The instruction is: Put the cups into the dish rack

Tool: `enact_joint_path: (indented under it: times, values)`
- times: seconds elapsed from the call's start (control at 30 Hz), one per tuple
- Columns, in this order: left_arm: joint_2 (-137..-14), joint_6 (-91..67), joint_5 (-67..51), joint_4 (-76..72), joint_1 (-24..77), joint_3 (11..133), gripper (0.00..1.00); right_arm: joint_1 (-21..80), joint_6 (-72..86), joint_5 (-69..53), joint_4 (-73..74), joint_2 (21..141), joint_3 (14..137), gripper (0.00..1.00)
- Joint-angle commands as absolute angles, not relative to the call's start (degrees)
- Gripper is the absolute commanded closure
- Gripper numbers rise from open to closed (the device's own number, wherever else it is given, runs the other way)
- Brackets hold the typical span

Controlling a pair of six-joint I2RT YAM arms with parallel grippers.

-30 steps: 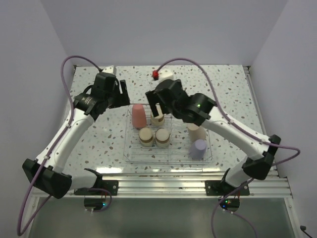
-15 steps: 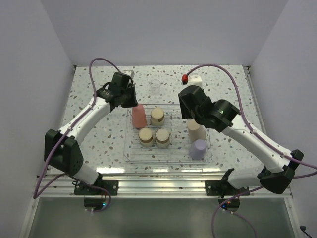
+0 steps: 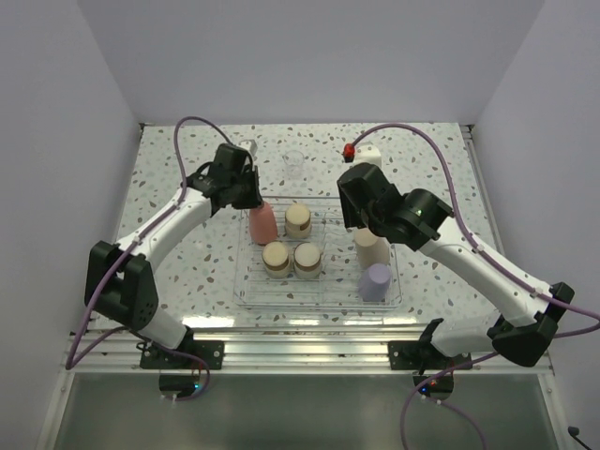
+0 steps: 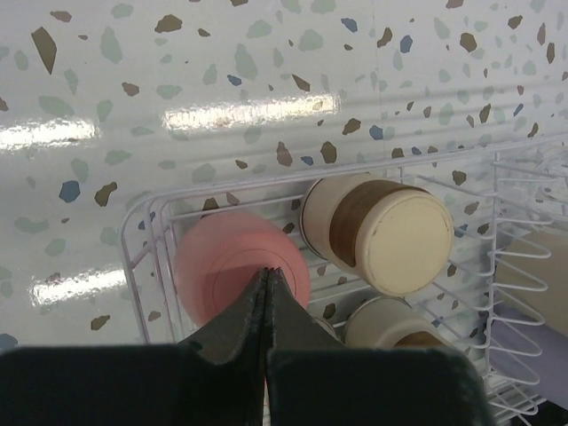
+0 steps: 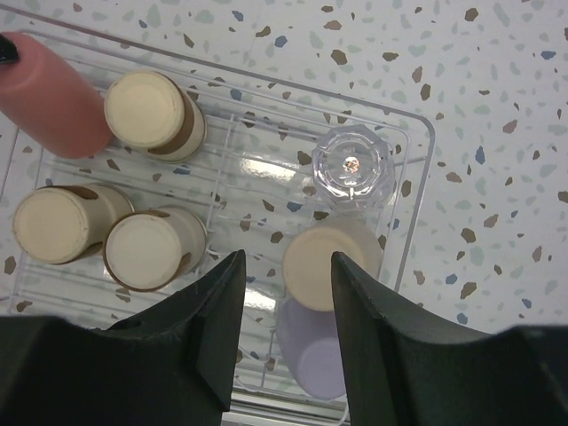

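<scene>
The clear dish rack (image 3: 246, 281) holds a coral-pink cup (image 3: 262, 223), three short steel cups with tan bases (image 3: 298, 219), (image 3: 276, 258), (image 3: 307, 260), a tall beige cup (image 3: 370, 248) and a lavender cup (image 3: 376, 280). In the right wrist view a clear cup (image 5: 351, 167) also stands in the rack (image 5: 424, 160). A second clear cup (image 3: 293, 162) stands on the table behind the rack. My left gripper (image 3: 251, 195) is shut and empty, with its tips (image 4: 267, 272) right over the pink cup (image 4: 232, 266). My right gripper (image 5: 286, 266) is open and empty above the beige cup (image 5: 330, 262).
A white box with a red button (image 3: 366, 150) sits on the speckled table behind the right arm. Purple cables loop from both arms. White walls close in the table on the left, back and right.
The right gripper has left the back steel cup and swung right over the beige cup. The left arm has moved in, and its shut tips now sit over the pink cup.
</scene>
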State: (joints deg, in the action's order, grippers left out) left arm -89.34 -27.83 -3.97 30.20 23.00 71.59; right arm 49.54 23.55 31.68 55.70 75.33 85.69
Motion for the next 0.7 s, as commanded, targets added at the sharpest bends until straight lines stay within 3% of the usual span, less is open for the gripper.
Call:
enact_joint_path:
  times: [0.0, 0.27, 0.5, 0.67]
  values:
    - [-85.53, -26.72, -4.31, 29.27, 22.94, 69.09, 1.0, 49.66, 24.26, 30.85, 54.32, 74.71, 85.6, 0.53]
    - [-79.81, -28.12, -3.87, 30.23, 22.94, 63.2, 1.0, 49.57, 24.08, 30.06, 53.7, 75.06, 85.61, 0.54]
    - [-74.63, -28.83, -2.55, 34.01, 22.94, 65.38, 1.0, 49.66, 23.82, 29.62, 52.83, 75.5, 85.95, 0.51]
    - [-71.9, -29.27, -0.18, 37.87, 22.94, 72.41, 0.98, 48.96, 21.1, 29.01, 51.68, 80.76, 93.92, 0.17]
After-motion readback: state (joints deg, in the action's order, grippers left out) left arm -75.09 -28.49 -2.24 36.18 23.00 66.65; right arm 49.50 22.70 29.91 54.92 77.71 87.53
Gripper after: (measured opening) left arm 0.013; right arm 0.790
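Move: The left hand's shut fingertips are on the upper end of the red cup, whose middle lies about 6 cm below and 2 cm back, neither left nor right. A beige cup stands some 9 cm to the cup's right and about 1 cm farther out, another roughly 9 cm behind it and 3 cm to its right. From the right hand, the red cup is about 7 cm ahead, 24 cm left and 19 cm below; the clear cup is some 24 cm ahead, 18 cm left and 24 cm below. Already touching the red cup's raised end, the left fingertips come away from it, staying shut: the hand draws back about 5 cm and drifts 2 or 3 cm left, first level, then lifting some 4 cm clear of the rack at the end. The right hand hovers over the rack, its half-open fingers spreading wide late on as it edges about a centimetre left. ##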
